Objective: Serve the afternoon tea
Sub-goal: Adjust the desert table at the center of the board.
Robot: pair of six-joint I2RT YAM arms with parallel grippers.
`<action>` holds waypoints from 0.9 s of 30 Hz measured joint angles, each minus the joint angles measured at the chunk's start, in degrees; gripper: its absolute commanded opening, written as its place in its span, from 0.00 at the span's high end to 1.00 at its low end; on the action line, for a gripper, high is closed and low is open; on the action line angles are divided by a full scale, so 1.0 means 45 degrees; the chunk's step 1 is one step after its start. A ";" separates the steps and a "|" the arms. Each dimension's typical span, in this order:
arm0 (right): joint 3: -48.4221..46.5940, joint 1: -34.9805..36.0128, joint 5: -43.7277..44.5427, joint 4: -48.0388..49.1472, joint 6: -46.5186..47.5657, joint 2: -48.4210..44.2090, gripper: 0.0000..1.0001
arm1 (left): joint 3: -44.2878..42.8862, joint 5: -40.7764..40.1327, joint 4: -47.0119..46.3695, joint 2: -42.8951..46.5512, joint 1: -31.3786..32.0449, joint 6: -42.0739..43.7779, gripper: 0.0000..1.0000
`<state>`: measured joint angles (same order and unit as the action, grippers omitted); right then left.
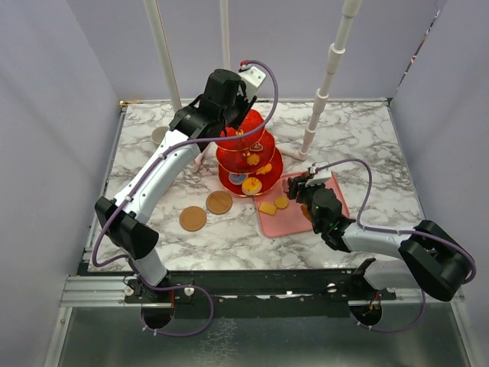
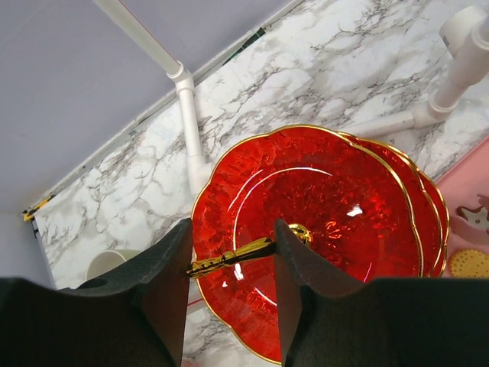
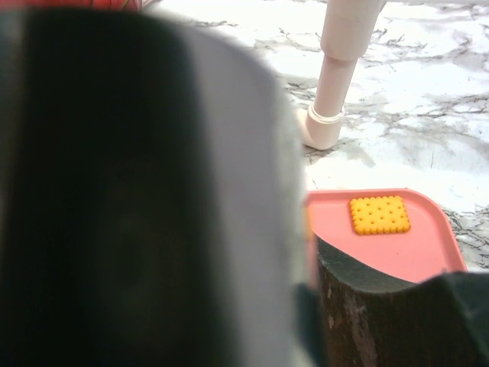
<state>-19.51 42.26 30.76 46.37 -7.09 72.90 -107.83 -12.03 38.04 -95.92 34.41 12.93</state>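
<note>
The translucent red three-tier stand (image 1: 243, 138) stands mid-table with several cookies (image 1: 252, 186) on its lower tiers. My left gripper (image 2: 229, 256) hangs over the top tier (image 2: 336, 199), open, its fingers either side of the gold finial (image 2: 237, 256), whose tip rests against the left finger. My right gripper (image 1: 308, 189) sits low over the pink tray (image 1: 294, 220). Its wrist view is mostly blocked by a dark and grey blur, so its state is unclear. A square cookie (image 3: 379, 214) lies on the tray (image 3: 428, 256). Two brown coasters (image 1: 219, 202) (image 1: 192, 219) lie in front of the stand.
A pale mug (image 1: 159, 135) stands at the back left, partly behind my left arm. White pipe posts rise at the back, one foot (image 1: 306, 150) to the right of the stand. Two loose cookies (image 1: 267, 207) (image 1: 281, 202) lie on the tray's left half.
</note>
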 measured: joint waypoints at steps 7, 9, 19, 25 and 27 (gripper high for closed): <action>0.0000 -0.0058 0.0005 0.0102 -0.0126 0.0369 0.43 | -0.0685 -0.0199 0.0194 -0.0257 0.0393 0.0097 0.25; 0.0019 -0.0063 0.0005 0.0053 -0.0204 0.0262 0.43 | -0.0894 -0.0248 0.0097 -0.0257 0.0466 0.0121 0.21; 0.0733 -0.0078 0.0063 -0.0743 -0.0772 -0.1753 0.43 | -0.0991 -0.0175 -0.0068 -0.0257 0.0461 0.0321 0.14; 0.0806 -0.0078 0.0117 -0.1307 -0.0874 -0.2535 0.43 | -0.0816 0.0670 -0.0160 -0.0248 0.0461 0.0238 0.15; 0.0806 -0.0078 0.0117 -0.1413 -0.0884 -0.2705 0.43 | -0.0816 0.0869 -0.0160 -0.0257 0.0423 0.0223 0.16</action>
<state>-15.88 41.91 31.29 40.01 -11.07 60.73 -111.50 -8.12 37.32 -97.08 36.32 13.93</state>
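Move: The left fingers still hold the gold handle on top of the dessert table, whose body stands straight below them, its middle about 16 cm down. From the left hand, the pink tray's middle is some 16 cm right, 11 cm back and 32 cm down, and the nearer wooden coaster is 10 cm left, 11 cm back and as low. From the right hand the dessert table is about 10 cm ahead and 12 cm left, its middle some 4 cm higher; the star cookie is roughly 3 cm ahead and 11 cm down. With the last roughly 1 cm of its push to the right, the left hand opens its fingers wide, lets go of the dessert table's gold handle and lifts about 2.5 cm clear, then drifts another centimetre or so right above the top plate. The right hand, keeping its grip on the tongs, sinks about 1 cm over the tray, then backs away to the right and upwards, ending some 2 cm each back, right and above where it began. ##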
